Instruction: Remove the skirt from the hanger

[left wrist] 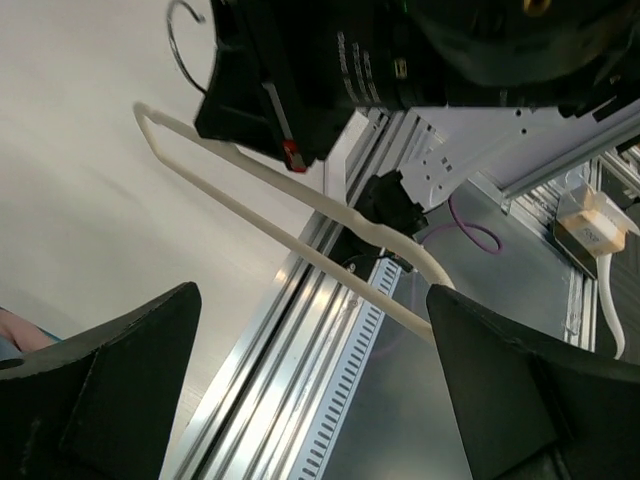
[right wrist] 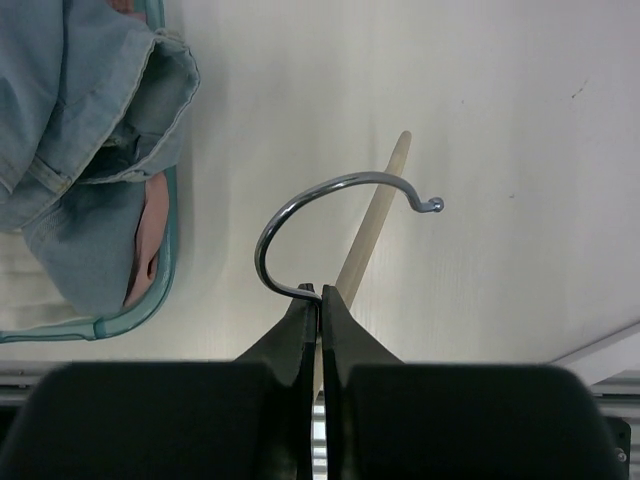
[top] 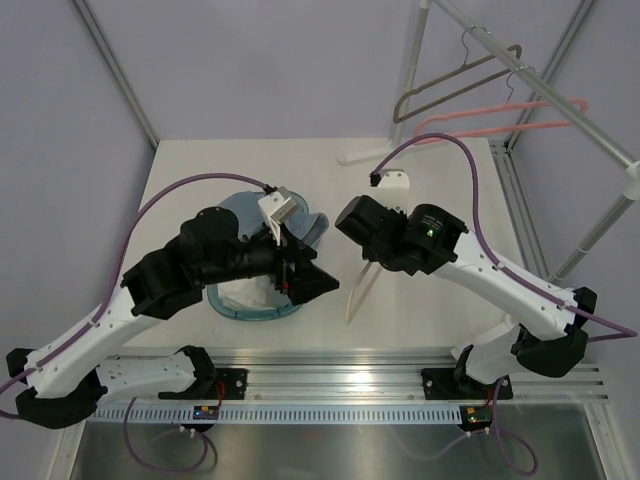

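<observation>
The blue denim skirt (right wrist: 80,120) lies bunched in the teal basket (right wrist: 166,270), apart from the hanger. In the top view the skirt (top: 312,226) shows under my left arm. The cream hanger (right wrist: 376,212) carries no cloth and hangs tilted over the table. My right gripper (right wrist: 320,292) is shut on its metal hook (right wrist: 300,205). The left gripper (left wrist: 312,296) is open with nothing between its fingers, and past them the hanger (left wrist: 270,222) runs slantwise. From above, the left gripper (top: 322,281) sits beside the basket's right rim, just left of the hanger (top: 356,295).
A clothes rack (top: 560,95) stands at the back right with a grey hanger (top: 455,88) and a pink hanger (top: 500,118) on it. White cloth (top: 245,292) also lies in the basket. The metal rail (top: 330,375) runs along the table's near edge.
</observation>
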You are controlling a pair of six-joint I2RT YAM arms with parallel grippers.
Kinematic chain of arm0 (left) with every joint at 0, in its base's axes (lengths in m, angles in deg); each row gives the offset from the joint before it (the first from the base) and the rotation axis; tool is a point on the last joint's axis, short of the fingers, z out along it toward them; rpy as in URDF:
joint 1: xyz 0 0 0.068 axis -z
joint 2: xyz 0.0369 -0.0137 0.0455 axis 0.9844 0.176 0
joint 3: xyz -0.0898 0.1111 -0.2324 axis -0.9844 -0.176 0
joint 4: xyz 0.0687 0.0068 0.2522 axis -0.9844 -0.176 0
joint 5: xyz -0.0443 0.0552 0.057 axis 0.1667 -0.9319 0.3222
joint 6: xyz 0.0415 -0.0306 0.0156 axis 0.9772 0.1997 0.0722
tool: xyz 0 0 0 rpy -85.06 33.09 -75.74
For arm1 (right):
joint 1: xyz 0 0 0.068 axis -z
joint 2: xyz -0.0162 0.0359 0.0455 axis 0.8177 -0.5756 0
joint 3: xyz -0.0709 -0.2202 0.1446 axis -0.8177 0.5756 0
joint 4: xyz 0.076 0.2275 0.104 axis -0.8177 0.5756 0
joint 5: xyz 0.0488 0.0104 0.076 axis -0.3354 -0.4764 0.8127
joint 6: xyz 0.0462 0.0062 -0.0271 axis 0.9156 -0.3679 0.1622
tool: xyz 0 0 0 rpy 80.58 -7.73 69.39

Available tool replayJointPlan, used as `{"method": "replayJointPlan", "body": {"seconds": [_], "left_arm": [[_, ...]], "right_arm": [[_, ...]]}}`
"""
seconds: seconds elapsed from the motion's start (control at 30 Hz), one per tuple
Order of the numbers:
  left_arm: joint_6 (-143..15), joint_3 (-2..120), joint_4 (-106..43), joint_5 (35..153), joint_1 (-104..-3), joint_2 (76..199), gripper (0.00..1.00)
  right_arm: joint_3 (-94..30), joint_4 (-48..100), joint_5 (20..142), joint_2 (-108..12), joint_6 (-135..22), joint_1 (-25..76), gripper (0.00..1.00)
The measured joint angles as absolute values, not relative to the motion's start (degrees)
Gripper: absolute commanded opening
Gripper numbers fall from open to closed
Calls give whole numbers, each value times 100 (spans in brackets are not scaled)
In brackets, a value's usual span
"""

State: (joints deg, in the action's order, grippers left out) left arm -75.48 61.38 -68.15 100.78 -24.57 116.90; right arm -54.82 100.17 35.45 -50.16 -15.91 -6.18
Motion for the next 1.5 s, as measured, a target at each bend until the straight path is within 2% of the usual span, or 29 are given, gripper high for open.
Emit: {"method": "replayJointPlan", "body": {"seconds": [0.27,0.7,0.8,0.87,0.9,0.97,1.0,1.03,1.07,1.1,1.13,1.17,1.27,1.3,1.37,1.5], "left_arm": [[-7454,6109,-6992,9224,-1378,11832,97],[-7454,6123,-6985,8653,-836,12040,97],[-7458,6125,-7003,8498,-831,12145,93],[-7478,6123,-7012,8382,-825,12215,85],[-7495,6123,-7016,8315,-825,12250,71],[-7522,6129,-7038,8137,-818,12339,55],[-7524,6134,-7062,8030,-816,12392,38],[-7517,6136,-7095,7919,-814,12455,27],[-7502,6138,-7149,7838,-816,12512,16],[-7506,6142,-7206,7762,-814,12551,0],[-7520,6147,-7250,7678,-812,12571,0],[-7498,6155,-7304,7609,-809,12584,0],[-7432,6160,-7385,7436,-812,12595,0],[-7408,6168,-7446,7368,-809,12595,0],[-7375,6173,-7503,7287,-809,12595,0],[-7238,6173,-7586,7130,-812,12580,0]], "right_arm": [[-5725,10148,3250,-5060,-1484,-539,0],[-5814,10164,3280,-5204,-1486,-522,0],[-5814,10164,3307,-5202,-1493,-517,0],[-5816,10164,3381,-5195,-1506,-513,0],[-5816,10166,3433,-5189,-1513,-513,0],[-5814,10164,3551,-5145,-1537,-513,0],[-5810,10168,3632,-5104,-1545,-513,0],[-5801,10161,3715,-5049,-1565,-513,0],[-5757,10153,3774,-4957,-1607,-513,4],[-5688,10166,3805,-4850,-1635,-502,10],[-5600,10161,3853,-4719,-1644,-487,20],[-5478,10131,3956,-4527,-1670,-474,48],[-5215,9984,4257,-4011,-1751,-482,74],[-5095,9890,4358,-3803,-1777,-482,88],[-4872,9781,4522,-3364,-1803,-482,99],[-4332,9574,4837,-2411,-1834,-482,99]]}}
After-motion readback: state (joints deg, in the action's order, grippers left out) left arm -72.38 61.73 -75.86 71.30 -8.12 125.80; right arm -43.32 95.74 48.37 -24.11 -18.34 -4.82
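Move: Behind and below the open left hand, about 6 cm back, 6 cm to its right and 6 cm down, is the near end of the cream hanger. The hook, pinched in the right fingers, lies some 10 cm ahead, 10 cm right and 8 cm below the left hand; the teal bin of clothes sits about 17 cm ahead, 15 cm left and far below. From the right hand the near end is roughly 14 cm back, 4 cm left and about level. Sinking about 7 cm in all, the left hand first eases back some 4 cm, then comes forward again, fingers still pointing right with its left side rising about 20 degrees, and closes to pinch the hanger near its end. The right hand holds the hook nearly still until then, opens wide, lets go and backs off about 9 cm, back, right and up. ##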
